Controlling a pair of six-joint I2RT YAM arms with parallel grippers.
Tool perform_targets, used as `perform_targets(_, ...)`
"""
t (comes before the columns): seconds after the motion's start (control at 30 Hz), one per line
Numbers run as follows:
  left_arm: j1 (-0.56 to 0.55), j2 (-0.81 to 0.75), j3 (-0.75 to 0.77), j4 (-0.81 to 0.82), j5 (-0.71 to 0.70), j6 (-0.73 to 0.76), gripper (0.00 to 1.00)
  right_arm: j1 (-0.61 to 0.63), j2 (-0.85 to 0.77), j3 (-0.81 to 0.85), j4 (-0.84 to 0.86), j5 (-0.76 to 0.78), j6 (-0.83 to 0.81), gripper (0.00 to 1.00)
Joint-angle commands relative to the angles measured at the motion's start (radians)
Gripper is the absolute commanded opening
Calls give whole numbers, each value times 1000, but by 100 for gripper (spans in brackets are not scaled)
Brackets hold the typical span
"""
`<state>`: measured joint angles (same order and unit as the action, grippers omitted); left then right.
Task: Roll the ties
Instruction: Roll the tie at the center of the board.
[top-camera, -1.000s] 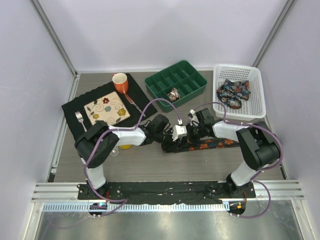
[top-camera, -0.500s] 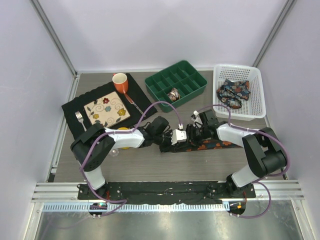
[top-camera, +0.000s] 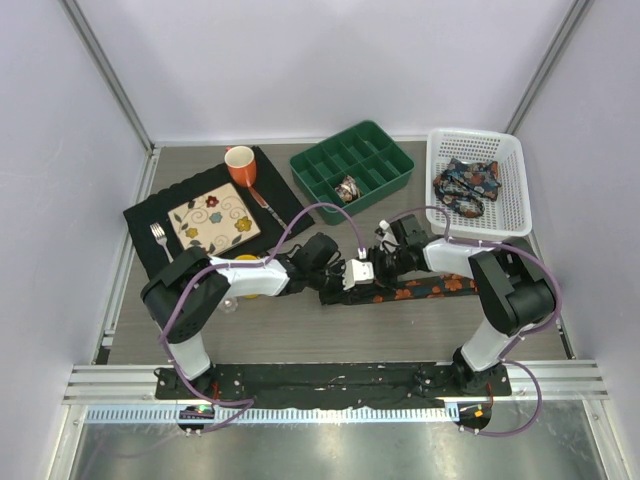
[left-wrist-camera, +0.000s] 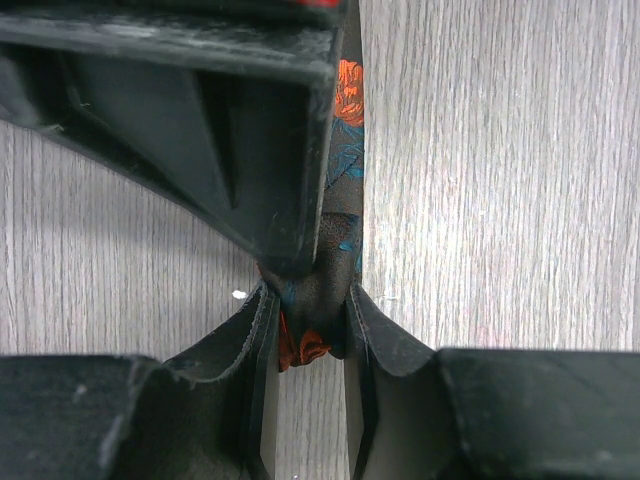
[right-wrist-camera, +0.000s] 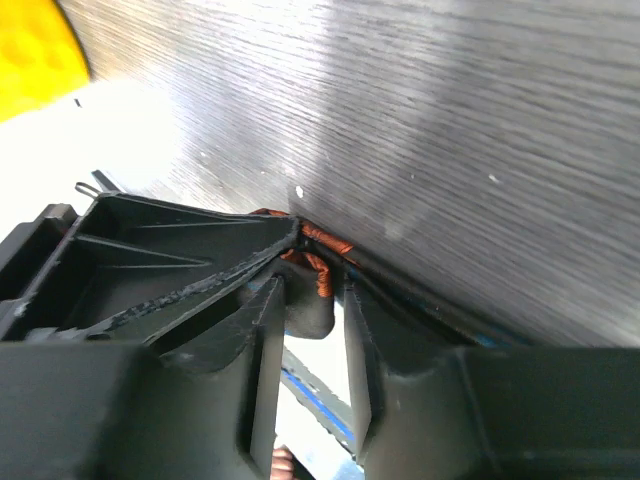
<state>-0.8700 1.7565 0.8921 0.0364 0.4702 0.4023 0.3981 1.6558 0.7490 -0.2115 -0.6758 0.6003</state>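
Observation:
A dark tie with orange-red flowers lies flat across the middle of the table. Its left end is bunched up where both grippers meet. My left gripper comes in from the left. In the left wrist view the left gripper is shut on the bunched tie. My right gripper reaches in from the right. In the right wrist view the right gripper has a dark lump of the tie in the gap at its fingertips. A second tie lies crumpled in the white basket. A coiled tie sits in the green tray.
At the back left, a black placemat carries a flowered plate, a fork and an orange mug. A yellow object lies under the left arm. The tray and basket stand close behind the grippers.
The right gripper was shut a second ago, then opened and now sits around the bunched end. The left jaws narrowed a little on the tie. Both arms shifted only slightly.

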Motion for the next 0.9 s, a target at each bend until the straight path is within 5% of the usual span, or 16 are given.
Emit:
perform_targets(0.0,3,26,-27,-107,-74,9,24,19,9,39,-37,30,-56,20)
perform_targets(0.1,3,23,-30,-105,-82,10,25,19,19,42,-64,54,-73,1)
perform_targets(0.17,3,15,-38,-99,-81,3,30,19,18,46,-90,102,-94,1)
perform_targets(0.37,63,-110,-88,2,8,-74,63,19,22,55,-126,194,-143,1)
perform_targets(0.47,78,-210,-99,36,24,-112,85,19,27,52,-117,202,-146,1)
perform_targets(0.5,78,-244,-99,37,24,-115,99,21,27,53,-114,206,-149,1)
perform_targets(0.67,78,-481,-192,175,96,-116,100,25,16,56,-123,237,-175,1)
perform_targets(0.73,78,-480,-237,220,250,-97,100,28,16,55,-115,240,-177,1)
perform_targets(0.87,78,-326,-99,10,219,-118,100,38,21,61,-106,231,-178,1)
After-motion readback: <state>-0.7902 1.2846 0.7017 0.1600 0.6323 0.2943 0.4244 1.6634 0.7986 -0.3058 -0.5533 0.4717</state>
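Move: The left fingers are already on the rolled end of the tie, right at their pads. For the right hand, open around the tie's inner edge, that roll's middle lies about 2 cm left, level in the forward direction and about 1 cm lower; the flat tie's middle is some 13 cm to its right. From the left hand, the yellow mug stands roughly 20 cm left and 3 cm ahead, the green tray about 26 cm straight ahead. Leftward first, about 3.5 cm, the left hand opens wide and lets go of the roll, then climbs some 13 cm, its fingers tipping up about 20 degrees towards level. Before that the right hand shuts on the tie just right of the roll; it then sinks and eases right about a centimetre each way, keeping its pinch. ##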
